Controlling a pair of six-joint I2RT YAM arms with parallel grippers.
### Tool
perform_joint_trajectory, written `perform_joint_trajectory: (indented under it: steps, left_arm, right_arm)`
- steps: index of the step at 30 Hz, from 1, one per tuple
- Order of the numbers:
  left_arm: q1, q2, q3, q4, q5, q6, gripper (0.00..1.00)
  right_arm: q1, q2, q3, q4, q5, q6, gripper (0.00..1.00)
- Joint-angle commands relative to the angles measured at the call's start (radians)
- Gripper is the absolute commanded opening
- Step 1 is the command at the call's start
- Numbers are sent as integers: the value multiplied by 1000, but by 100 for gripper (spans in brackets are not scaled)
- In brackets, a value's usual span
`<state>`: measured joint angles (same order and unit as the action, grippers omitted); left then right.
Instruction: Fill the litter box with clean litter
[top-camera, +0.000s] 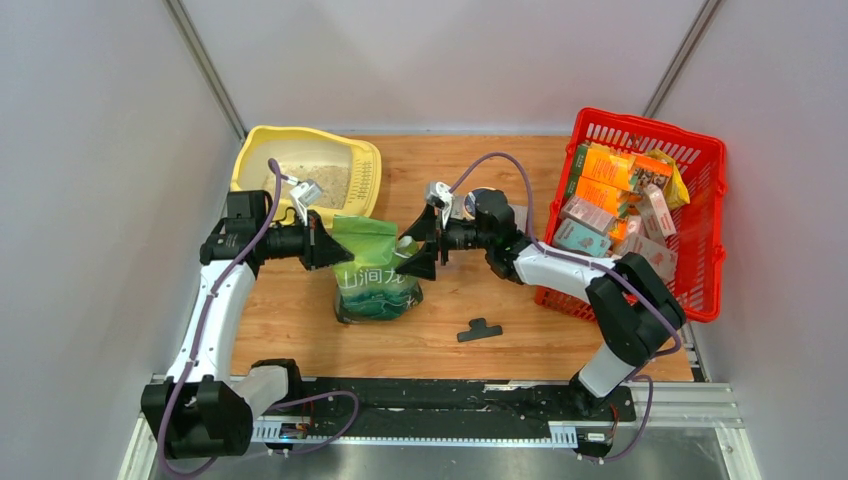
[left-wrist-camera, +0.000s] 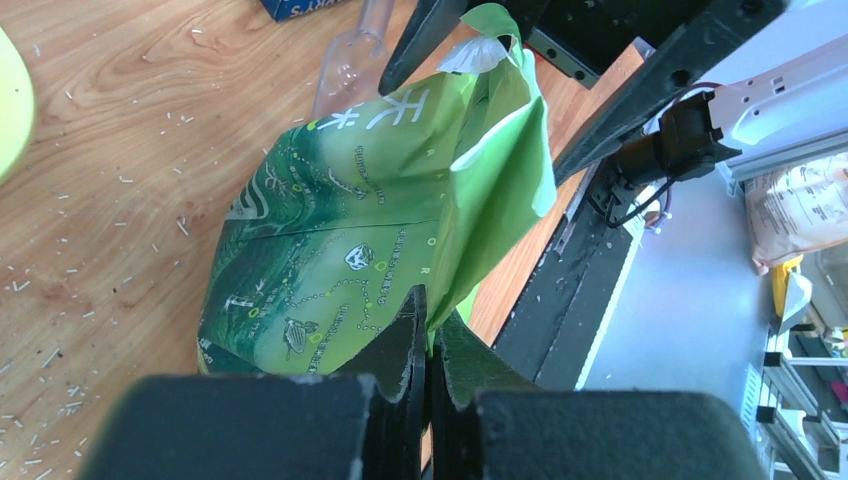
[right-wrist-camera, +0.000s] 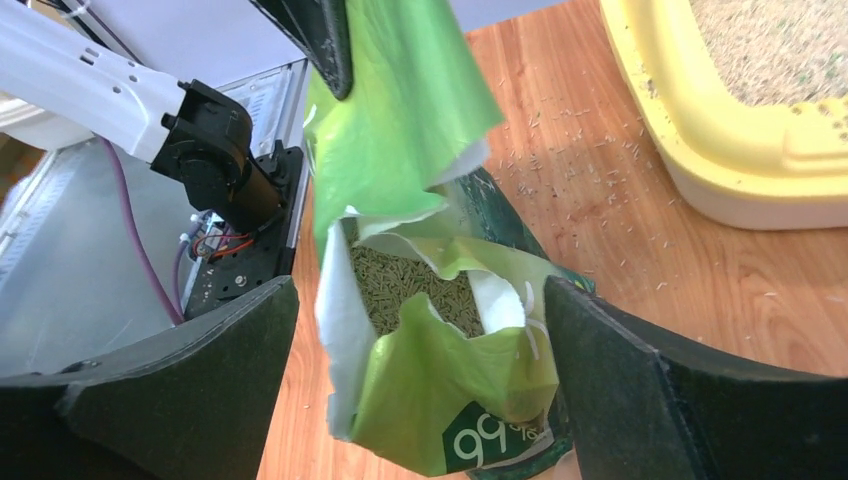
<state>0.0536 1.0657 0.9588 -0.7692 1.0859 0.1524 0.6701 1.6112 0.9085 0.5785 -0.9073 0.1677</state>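
Observation:
The green pouch (top-camera: 375, 270) of clean litter stands upright on the wooden table, its torn top open. Greenish-beige pellets (right-wrist-camera: 410, 285) show inside it. My left gripper (top-camera: 325, 245) is shut on the pouch's upper edge (left-wrist-camera: 432, 330), pinching the light green film from the left. My right gripper (top-camera: 420, 245) is open at the pouch's right side. Its two jaws stand wide on either side of the open mouth (right-wrist-camera: 420, 290), gripping nothing. The pale yellow litter box (top-camera: 250, 150) sits at the back left, just behind the pouch, with beige litter (top-camera: 320, 180) in it. Its rim (right-wrist-camera: 700, 150) shows in the right wrist view.
A red basket (top-camera: 700, 160) full of orange and pink cartons (top-camera: 610, 190) stands at the right edge. A small black clip (top-camera: 480, 330) lies on the table in front. A clear plastic scoop (left-wrist-camera: 350, 60) lies to the right of the pouch. Stray granules (right-wrist-camera: 580, 170) dot the wood.

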Motion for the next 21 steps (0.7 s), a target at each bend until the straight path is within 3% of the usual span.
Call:
perform_joint_trajectory:
  steps: [1,12,21]
  left_arm:
    - [0,2,57,-27,12,41,1]
    - [38,8,43,-9,-3,50,0]
    - [51,8,34,15,6,29,0]
  right_arm:
    - [-1,49,29,179,-18,145,94]
    - [8,59,-2,276,-39,381,73]
    - [36,70,-23,256,36,415,68]
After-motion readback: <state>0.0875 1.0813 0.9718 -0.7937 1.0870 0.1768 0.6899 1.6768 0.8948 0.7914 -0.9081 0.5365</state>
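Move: The near mouth corner of the litter bag stands just off the right fingertips, about 2 cm to their left and 2 cm lower, between the open fingers. The bag's body hangs some 6 cm left of this hand, 2 cm back and 11 cm down; the clear scoop lies about 11 cm right, 6 cm farther out, on the table. From the left hand, shut on the bag's other top corner, that mouth corner is some 8 cm right and level ahead. Close the right gripper partway, from wide open to about two-thirds, around the free end of the bag's mouth. Dip it about 1 cm, then lift some 2 cm while easing left and back about 1 cm each, rolling it around its fingers by some 15 degrees. With the left gripper, keep the pinch on the other corner. ##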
